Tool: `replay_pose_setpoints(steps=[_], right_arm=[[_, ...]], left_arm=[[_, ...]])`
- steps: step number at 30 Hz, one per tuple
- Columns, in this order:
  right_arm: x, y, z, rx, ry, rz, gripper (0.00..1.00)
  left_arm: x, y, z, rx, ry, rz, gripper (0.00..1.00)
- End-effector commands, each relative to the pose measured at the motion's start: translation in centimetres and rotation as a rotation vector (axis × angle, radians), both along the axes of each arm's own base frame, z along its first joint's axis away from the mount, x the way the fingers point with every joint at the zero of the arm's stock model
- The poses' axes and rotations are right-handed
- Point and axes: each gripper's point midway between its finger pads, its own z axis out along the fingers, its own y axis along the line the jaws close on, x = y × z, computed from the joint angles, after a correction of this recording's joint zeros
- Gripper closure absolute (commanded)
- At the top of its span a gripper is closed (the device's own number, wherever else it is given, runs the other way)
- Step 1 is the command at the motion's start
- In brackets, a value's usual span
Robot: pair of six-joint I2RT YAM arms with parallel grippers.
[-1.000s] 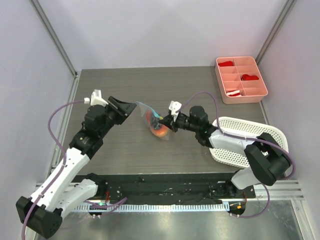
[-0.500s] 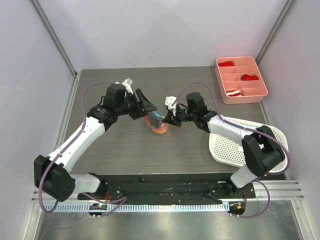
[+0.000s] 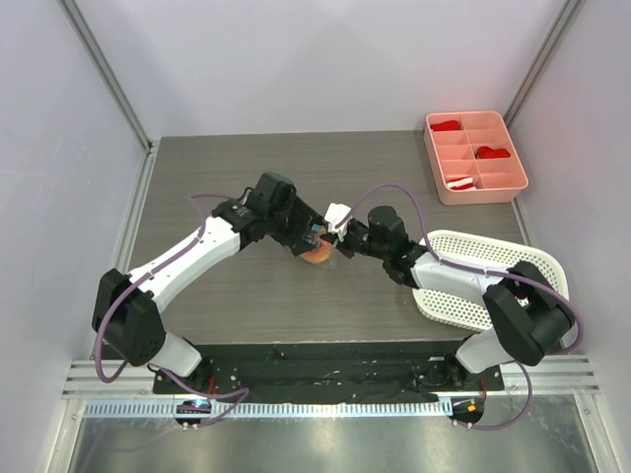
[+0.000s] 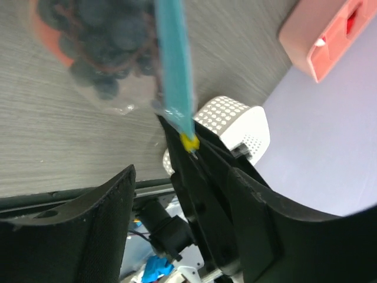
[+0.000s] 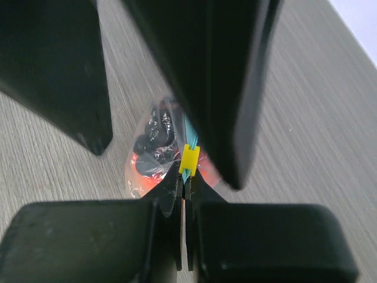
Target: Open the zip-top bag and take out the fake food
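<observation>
The zip-top bag (image 3: 315,252) hangs low over the table's middle, clear, with a teal zip strip (image 4: 174,59) and a yellow slider (image 5: 189,158). Inside is the fake food: a black berry cluster (image 5: 154,132) and an orange-red piece (image 5: 141,175). My right gripper (image 5: 185,180) is shut on the strip's end just below the slider; it shows in the top view (image 3: 335,240) to the bag's right. My left gripper (image 4: 182,172) is open, its two fingers (image 5: 59,76) spread either side of the strip and slider, touching neither. It meets the bag from the left (image 3: 306,235).
A pink divided tray (image 3: 434,169) with red and white bits stands at the back right. A white perforated basket (image 3: 473,288) lies at the right under my right arm, also seen in the left wrist view (image 4: 232,115). Grey walls close both sides.
My left arm has swung right and forward until its open fingers straddle the bag's strip. My right gripper has kept its hold, shifting the bag slightly.
</observation>
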Motion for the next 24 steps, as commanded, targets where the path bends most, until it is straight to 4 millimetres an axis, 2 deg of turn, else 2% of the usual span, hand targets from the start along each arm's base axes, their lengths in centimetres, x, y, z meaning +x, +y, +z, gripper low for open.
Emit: replay_pose_setpoints(steps=[1, 5, 6, 16, 24], right_arm=[[0.3, 0.5, 4.9, 0.091, -0.145, -0.031, 0.99], [-0.3, 1.0, 5.1, 0.088, -0.158, -0.018, 0.99], [-0.3, 1.0, 5.1, 0.088, -0.160, -0.017, 0.99], [-1.0, 1.4, 4.9, 0.046, -0.182, -0.011, 0.99], [-1.3, 1.4, 4.9, 0.041, -0.195, -0.012, 0.99]], left_arm=[[0.1, 0.5, -0.4, -0.010, 0.071, 0.132, 0.41], [0.5, 1.0, -1.0, 0.007, 0.070, 0.177, 0.50], [0.6, 0.9, -0.9, 0.001, 0.065, 0.178, 0.56], [1.0, 0.9, -1.3, 0.008, 0.060, 0.195, 0.74], [1.0, 1.3, -1.0, 0.018, 0.042, 0.207, 1.00]])
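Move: The bag's yellow zip slider is about 2 cm ahead of the open left gripper, neither left nor right of it, and some 4 cm lower. The right fingertips that grip the zip end sit about 1 cm ahead, 1 cm right and 4 cm below the left hand. The food in the pouch hangs some 2 cm back, 3 cm left and 8 cm below that same hand. From the right hand, the slider is roughly 1 cm ahead and 1 cm left, level. Lower the left gripper about 2 cm onto the yellow slider, easing slightly forward and left and turning some 10 degrees counter-clockwise, then shut its fingers from well open to nearly closed to pinch the slider. Keep the right gripper clamped on the zip end just behind it and bring that end about 1.5 cm back, a little left and up, to the left fingers. ##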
